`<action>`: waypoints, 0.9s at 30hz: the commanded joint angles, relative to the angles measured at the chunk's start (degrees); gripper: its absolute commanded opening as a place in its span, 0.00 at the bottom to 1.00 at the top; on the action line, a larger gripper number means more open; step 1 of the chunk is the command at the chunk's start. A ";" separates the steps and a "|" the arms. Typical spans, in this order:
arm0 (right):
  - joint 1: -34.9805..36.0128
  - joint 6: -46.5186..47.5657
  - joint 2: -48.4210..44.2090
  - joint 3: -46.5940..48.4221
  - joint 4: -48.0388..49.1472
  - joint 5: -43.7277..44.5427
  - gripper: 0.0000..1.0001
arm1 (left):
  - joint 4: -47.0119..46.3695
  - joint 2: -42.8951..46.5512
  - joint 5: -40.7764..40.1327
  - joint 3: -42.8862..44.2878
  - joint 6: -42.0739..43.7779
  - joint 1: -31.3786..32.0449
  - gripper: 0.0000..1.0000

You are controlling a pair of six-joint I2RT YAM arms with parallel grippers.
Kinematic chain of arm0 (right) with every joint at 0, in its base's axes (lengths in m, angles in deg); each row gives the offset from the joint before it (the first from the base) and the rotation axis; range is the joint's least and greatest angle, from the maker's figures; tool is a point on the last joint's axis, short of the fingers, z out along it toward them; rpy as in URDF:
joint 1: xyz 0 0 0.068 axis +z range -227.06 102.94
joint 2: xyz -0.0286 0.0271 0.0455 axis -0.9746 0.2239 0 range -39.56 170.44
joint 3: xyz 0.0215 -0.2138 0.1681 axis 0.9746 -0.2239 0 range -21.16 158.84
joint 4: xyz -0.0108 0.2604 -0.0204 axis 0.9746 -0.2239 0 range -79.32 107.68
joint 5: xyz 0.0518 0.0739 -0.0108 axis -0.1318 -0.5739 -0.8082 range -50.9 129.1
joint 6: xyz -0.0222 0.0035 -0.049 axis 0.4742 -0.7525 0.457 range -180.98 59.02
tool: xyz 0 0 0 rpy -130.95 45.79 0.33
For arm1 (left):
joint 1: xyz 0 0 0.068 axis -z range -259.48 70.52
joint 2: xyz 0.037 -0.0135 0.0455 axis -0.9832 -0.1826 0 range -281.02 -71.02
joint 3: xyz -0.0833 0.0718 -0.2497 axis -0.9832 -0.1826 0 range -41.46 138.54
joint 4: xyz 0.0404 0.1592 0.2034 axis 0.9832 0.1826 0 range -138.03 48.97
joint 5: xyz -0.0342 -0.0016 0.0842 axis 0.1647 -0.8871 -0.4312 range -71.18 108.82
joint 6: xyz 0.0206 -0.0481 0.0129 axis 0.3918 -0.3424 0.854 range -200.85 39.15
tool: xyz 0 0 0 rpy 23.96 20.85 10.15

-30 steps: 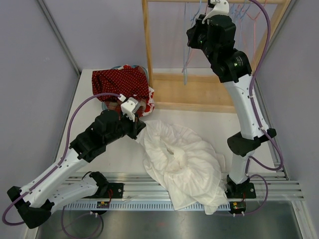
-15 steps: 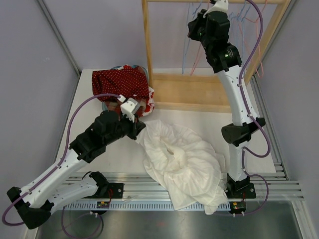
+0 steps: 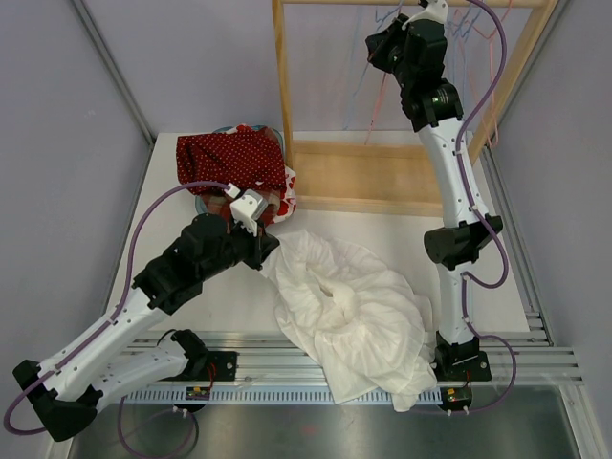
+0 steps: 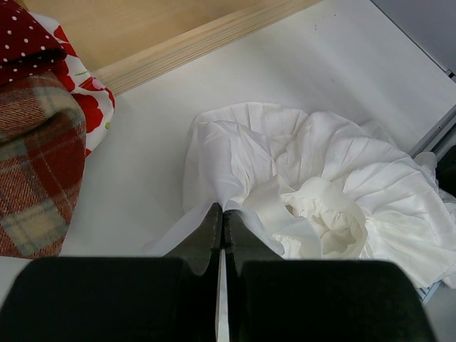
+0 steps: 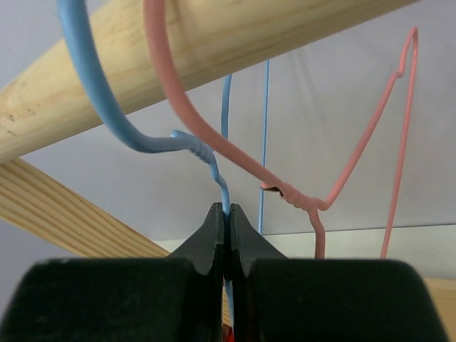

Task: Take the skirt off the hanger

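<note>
The white skirt [image 3: 349,311] lies crumpled on the table in front of the arms, off the hanger. My left gripper [image 4: 222,211] is shut on a fold at the white skirt's [image 4: 320,178] back-left edge. High up at the wooden rail [image 5: 164,64], my right gripper [image 5: 225,208] is shut on the wire of the blue hanger [image 5: 107,114], whose hook curls over the rail. A pink hanger [image 5: 285,189] hangs on the same rail just to the right. In the top view the right gripper [image 3: 382,33] is up at the rack's top bar.
A heap of clothes, red dotted fabric [image 3: 229,158] over plaid [image 4: 32,164], lies at the back left of the table. The wooden rack's base [image 3: 368,177] and post [image 3: 280,76] stand behind the skirt. The arms' metal rail [image 3: 287,354] runs along the near edge.
The right arm has straightened and swung its gripper, with the blue hanger, slightly further right and back along the rack's top bar. The left arm and skirt have not moved.
</note>
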 commanded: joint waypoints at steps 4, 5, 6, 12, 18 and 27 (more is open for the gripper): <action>-1.43 -2.98 1.73 2.73 3.77 -3.23 0.00 | -3.39 0.35 1.04 -0.29 -0.71 0.04 0.00; -1.52 -3.16 1.90 2.64 3.25 -3.75 0.00 | -3.30 0.35 1.04 -0.20 -0.71 0.13 0.00; -1.60 -3.16 2.08 2.64 3.07 -3.84 0.00 | -3.48 0.18 0.95 -0.28 -0.71 0.13 0.00; -1.78 -2.99 2.08 0.71 -0.09 -5.69 0.00 | -3.56 -0.35 0.60 -0.11 -0.71 0.22 0.00; -1.87 -2.29 2.35 -0.26 -2.20 -9.12 0.21 | -3.57 -0.44 -1.59 -0.11 -0.62 0.22 0.00; -1.78 -1.41 -7.48 -16.56 0.51 -9.21 0.99 | 0.39 -7.45 -13.02 14.28 4.64 -0.22 0.00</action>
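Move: The rail that the right hand's blue hanger goes to lies about 3 cm ahead of that hand and some 6 cm above; a pink hanger's neck is level with the hand, roughly 2 cm ahead and 4 cm to its right. From the left hand, which still grips the white skirt, the tub of clothes is about 26 cm ahead, 13 cm left and 18 cm below, and the wooden tray about 27 cm ahead, 20 cm right and 23 cm below. Easing the blue hanger down barely 1 cm under the rail while turning slightly counter-clockwise, the right hand then opens wide, lets go of the wire and sinks away from the rail, about 6 cm down in all, tipping slightly downward. Late on, the left hand, still shut on the white skirt, starts forward some 2.5 cm towards the tub. ##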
